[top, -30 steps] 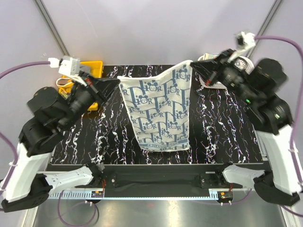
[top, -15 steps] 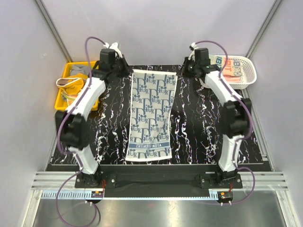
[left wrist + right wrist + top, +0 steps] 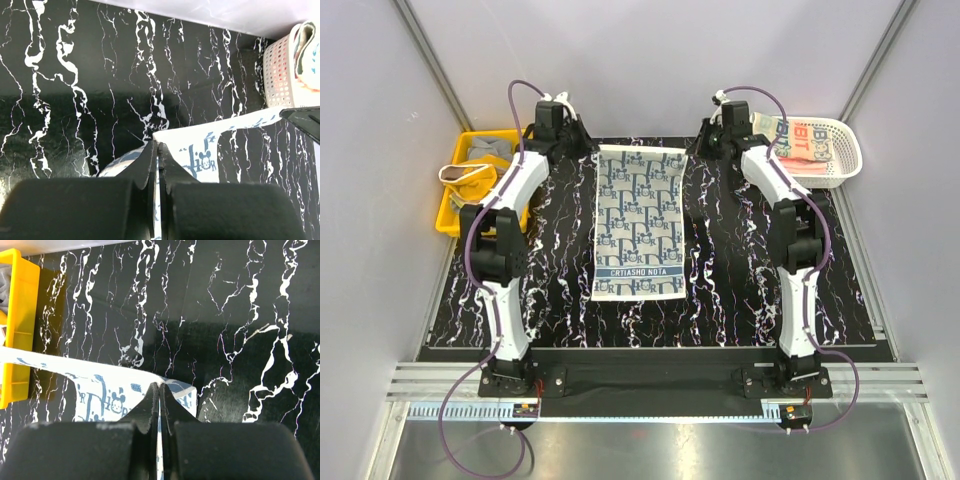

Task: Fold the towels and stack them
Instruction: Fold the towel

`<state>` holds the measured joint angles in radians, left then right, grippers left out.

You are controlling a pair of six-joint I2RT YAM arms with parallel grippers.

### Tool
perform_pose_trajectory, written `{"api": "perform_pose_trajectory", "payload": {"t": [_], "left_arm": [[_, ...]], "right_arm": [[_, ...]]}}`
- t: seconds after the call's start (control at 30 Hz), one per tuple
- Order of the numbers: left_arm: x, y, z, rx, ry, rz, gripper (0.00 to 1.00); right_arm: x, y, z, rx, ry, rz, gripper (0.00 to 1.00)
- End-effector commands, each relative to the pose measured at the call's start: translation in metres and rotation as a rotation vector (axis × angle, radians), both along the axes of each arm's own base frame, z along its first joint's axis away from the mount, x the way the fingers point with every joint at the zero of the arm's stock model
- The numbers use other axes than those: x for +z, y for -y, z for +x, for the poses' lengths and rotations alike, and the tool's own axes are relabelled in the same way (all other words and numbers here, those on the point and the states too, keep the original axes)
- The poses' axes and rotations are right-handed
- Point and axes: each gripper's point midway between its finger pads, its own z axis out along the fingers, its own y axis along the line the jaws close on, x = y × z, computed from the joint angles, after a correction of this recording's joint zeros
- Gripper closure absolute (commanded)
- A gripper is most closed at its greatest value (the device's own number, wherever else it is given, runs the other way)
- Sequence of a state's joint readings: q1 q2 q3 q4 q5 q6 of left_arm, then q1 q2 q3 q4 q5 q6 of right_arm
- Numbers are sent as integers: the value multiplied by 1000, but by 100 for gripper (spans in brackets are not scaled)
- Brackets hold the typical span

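A navy-patterned towel (image 3: pixel 640 222) lies spread lengthwise down the middle of the black marble table. Its far edge is held up off the table, stretched between the two grippers. My left gripper (image 3: pixel 591 150) is shut on the far left corner, and the left wrist view shows the jaws (image 3: pixel 158 148) pinching the cloth (image 3: pixel 210 156). My right gripper (image 3: pixel 699 148) is shut on the far right corner, with cloth (image 3: pixel 95 390) between its closed jaws (image 3: pixel 158 388). More towels lie in the white basket (image 3: pixel 847 158), a lettered cream one (image 3: pixel 800 140) on top. Pale ones (image 3: pixel 480 152) lie in the yellow tray (image 3: pixel 448 215).
Both arms reach out long towards the table's far edge. The yellow tray (image 3: pixel 20 330) stands at the far left and the white lattice basket (image 3: pixel 280 70) at the far right. The table (image 3: pixel 740 270) is bare on both sides of the towel.
The arms have stretched farther away from their bases. The towel, which hung lifted between the grippers, now runs straight from them down onto the table, pulled towards the far edge.
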<state>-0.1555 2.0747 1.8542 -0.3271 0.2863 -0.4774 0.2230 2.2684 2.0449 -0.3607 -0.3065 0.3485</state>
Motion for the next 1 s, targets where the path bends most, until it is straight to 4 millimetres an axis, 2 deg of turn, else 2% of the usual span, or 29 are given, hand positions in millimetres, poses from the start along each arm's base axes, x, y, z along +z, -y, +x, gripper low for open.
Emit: {"api": "perform_pose_trajectory", "payload": {"t": [0.0, 0.03, 0.07, 0.1, 0.13, 0.17, 0.2, 0.23, 0.27, 0.3, 0.33, 0.37, 0.4, 0.43, 0.47, 0.5, 0.53, 0.57, 0.6, 0.67, 0.7, 0.77, 0.87, 0.97], "left_arm": [[29, -10, -5, 28, 78, -28, 100], [38, -10, -13, 30, 90, -33, 100], [37, -12, -18, 34, 86, -35, 100], [39, -13, -22, 46, 95, -36, 100], [37, -16, -35, 56, 79, -39, 100], [36, -18, -40, 64, 70, -39, 100], [33, -20, -46, 77, 56, -34, 100], [32, -21, -57, 82, 46, -35, 100], [29, -20, -64, 85, 36, -32, 100], [26, -22, -70, 98, 23, -24, 100], [25, -22, -75, 100, 18, -19, 100], [21, -22, -87, 99, 5, -13, 100], [17, -23, -93, 110, -11, -5, 100], [15, -21, -101, 105, -20, -1, 100], [4, -21, -110, 108, -44, 5, 100], [9, -22, -118, 115, -31, 9, 100], [7, -19, -125, 109, -37, 11, 100], [-6, -20, -135, 110, -67, 20, 100], [2, -21, -143, 116, -48, 21, 100], [-1, -21, -156, 119, -57, 20, 100], [-3, -23, -166, 120, -58, 18, 100], [-6, -21, -177, 117, -62, 15, 100], [-13, -20, -196, 105, -75, 24, 100], [-19, -21, -214, 95, -78, 35, 100]], "right_arm": [[52, 10, -3, -22, 114, 20, 100], [42, 9, -10, -19, 88, 18, 100], [41, 9, -14, -17, 83, 20, 100], [52, 11, -20, -21, 96, 28, 100], [53, 11, -25, -19, 97, 28, 100], [42, 10, -34, -17, 72, 21, 100], [54, 11, -42, -20, 89, 23, 100], [55, 11, -48, -21, 87, 20, 100], [45, 9, -59, -14, 62, 7, 100], [57, 10, -67, -13, 81, 8, 100], [56, 8, -74, -10, 73, 6, 100], [44, 6, -85, -3, 46, -1, 100], [53, 1, -96, 3, 63, -6, 100], [52, -1, -104, 7, 60, -10, 100], [39, -2, -115, 11, 28, -22, 100], [46, -6, -125, 18, 45, -24, 100], [45, -7, -132, 18, 41, -25, 100], [32, -5, -142, 18, 16, -33, 100], [39, -5, -149, 14, 27, -22, 100], [27, -5, -164, 20, 0, -26, 100], [33, -5, -171, 19, 8, -22, 100], [24, -8, -186, 30, -9, -37, 100], [30, -13, -208, 44, 3, -29, 100], [23, -17, -225, 61, -7, -34, 100]]}}
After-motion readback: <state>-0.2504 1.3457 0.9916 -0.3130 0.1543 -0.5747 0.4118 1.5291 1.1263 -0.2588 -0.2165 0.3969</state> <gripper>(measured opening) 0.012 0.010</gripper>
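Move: The towel's near edge, where the held far edge is being taken, has its middle roughly 40 cm back and 14 cm right of the left hand, and as far back but 15 cm left of the right hand, some 12 cm below both. The yellow bin stands about 30 cm left and 7 cm back of the left hand; the white basket is roughly 32 cm to the right of the right hand and level with it. The towel's far edge, still pinched at its two corners and kept stretched between the shut grippers, is carried straight back over the lying part towards the near edge, a little over 20 cm. Both arms go together and quickly; the left ends some 3 cm lower, while the right rises a couple of centimetres midway and comes back down to its starting height. The fingers tip down slightly, 5 to 10 degrees. ##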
